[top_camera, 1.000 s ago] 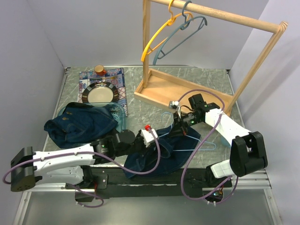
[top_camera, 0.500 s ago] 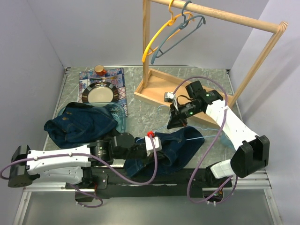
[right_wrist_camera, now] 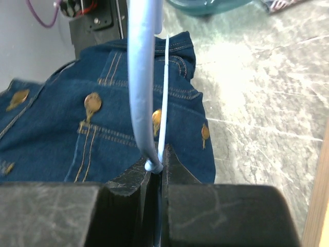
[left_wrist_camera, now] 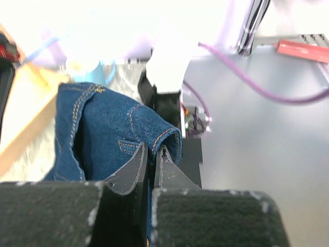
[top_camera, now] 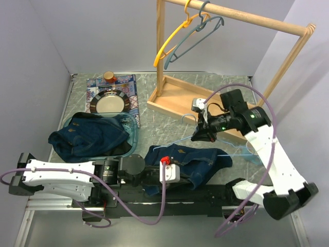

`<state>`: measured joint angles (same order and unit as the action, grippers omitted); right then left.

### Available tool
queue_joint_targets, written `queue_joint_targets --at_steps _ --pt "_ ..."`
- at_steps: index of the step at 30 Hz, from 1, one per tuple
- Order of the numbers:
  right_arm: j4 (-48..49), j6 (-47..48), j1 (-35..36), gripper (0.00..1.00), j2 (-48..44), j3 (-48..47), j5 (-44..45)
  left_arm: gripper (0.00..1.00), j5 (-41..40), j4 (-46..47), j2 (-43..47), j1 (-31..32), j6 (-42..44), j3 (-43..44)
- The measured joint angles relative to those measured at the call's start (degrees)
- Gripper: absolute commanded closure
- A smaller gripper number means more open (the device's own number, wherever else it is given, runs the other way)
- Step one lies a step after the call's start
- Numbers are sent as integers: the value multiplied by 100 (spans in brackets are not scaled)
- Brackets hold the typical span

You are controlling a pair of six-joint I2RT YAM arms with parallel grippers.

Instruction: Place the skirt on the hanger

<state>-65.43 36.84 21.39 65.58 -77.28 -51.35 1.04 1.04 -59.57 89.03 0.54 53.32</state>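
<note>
The denim skirt (top_camera: 198, 160), with brass buttons, is held up above the table near the front edge. My left gripper (top_camera: 181, 176) is shut on a folded edge of the skirt (left_wrist_camera: 103, 128), its fingertips (left_wrist_camera: 153, 152) pinching the hem. My right gripper (top_camera: 201, 135) is above the skirt's far side, shut on a thin light-blue hanger (top_camera: 177, 141). In the right wrist view the hanger (right_wrist_camera: 140, 77) runs up from the closed jaws (right_wrist_camera: 157, 163) over the buttoned skirt (right_wrist_camera: 61, 128). The hanger's arms stretch across the skirt's waist.
A wooden rack (top_camera: 241, 18) with a yellow hanger (top_camera: 169, 43) and a grey-blue hanger (top_camera: 198, 38) stands at the back, its base tray (top_camera: 175, 98) just behind the right gripper. A clear tub (top_camera: 131, 135) of denim clothes sits left. A plate (top_camera: 109, 103) is on a patterned mat.
My right arm has risen, carrying the hanger. My left gripper has pulled the skirt's edge right along the front.
</note>
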Motion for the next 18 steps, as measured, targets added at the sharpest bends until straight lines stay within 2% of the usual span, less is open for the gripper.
queue_joint_targets --at_steps 8,18 --pt "345 -916 -76 100 -568 -70 341 99 66 83 -1255 70 581 1019" --pt "350 -1200 -1003 100 -758 -623 278 99 212 -522 -2096 227 1150 1860"
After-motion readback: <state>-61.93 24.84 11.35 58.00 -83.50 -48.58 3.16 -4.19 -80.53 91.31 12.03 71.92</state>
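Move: Ahead and to the right of the left hand, which already pinches a corner of the skirt's waist, the hanger's right end stands about 16 cm right, 7 cm forward and a little lower. From the right hand, already holding the hanger by its neck, that end is some 15 cm right and 4 cm back, slightly lower. The rack's tray lies about 16 cm forward of this hand, 4 cm right and 20 cm down; the mug is roughly 21 cm right, level with it and 18 cm below. Drawing the pinched waist corner to the right, the left hand travels about 8 cm towards the hanger's right end, easing slightly back near the finish, its fingers dipping a little. Meanwhile the right hand lifts the hanger some 6–7 cm and carries it rightward, turning it about 15 degrees clockwise. Both grips stay shut. ##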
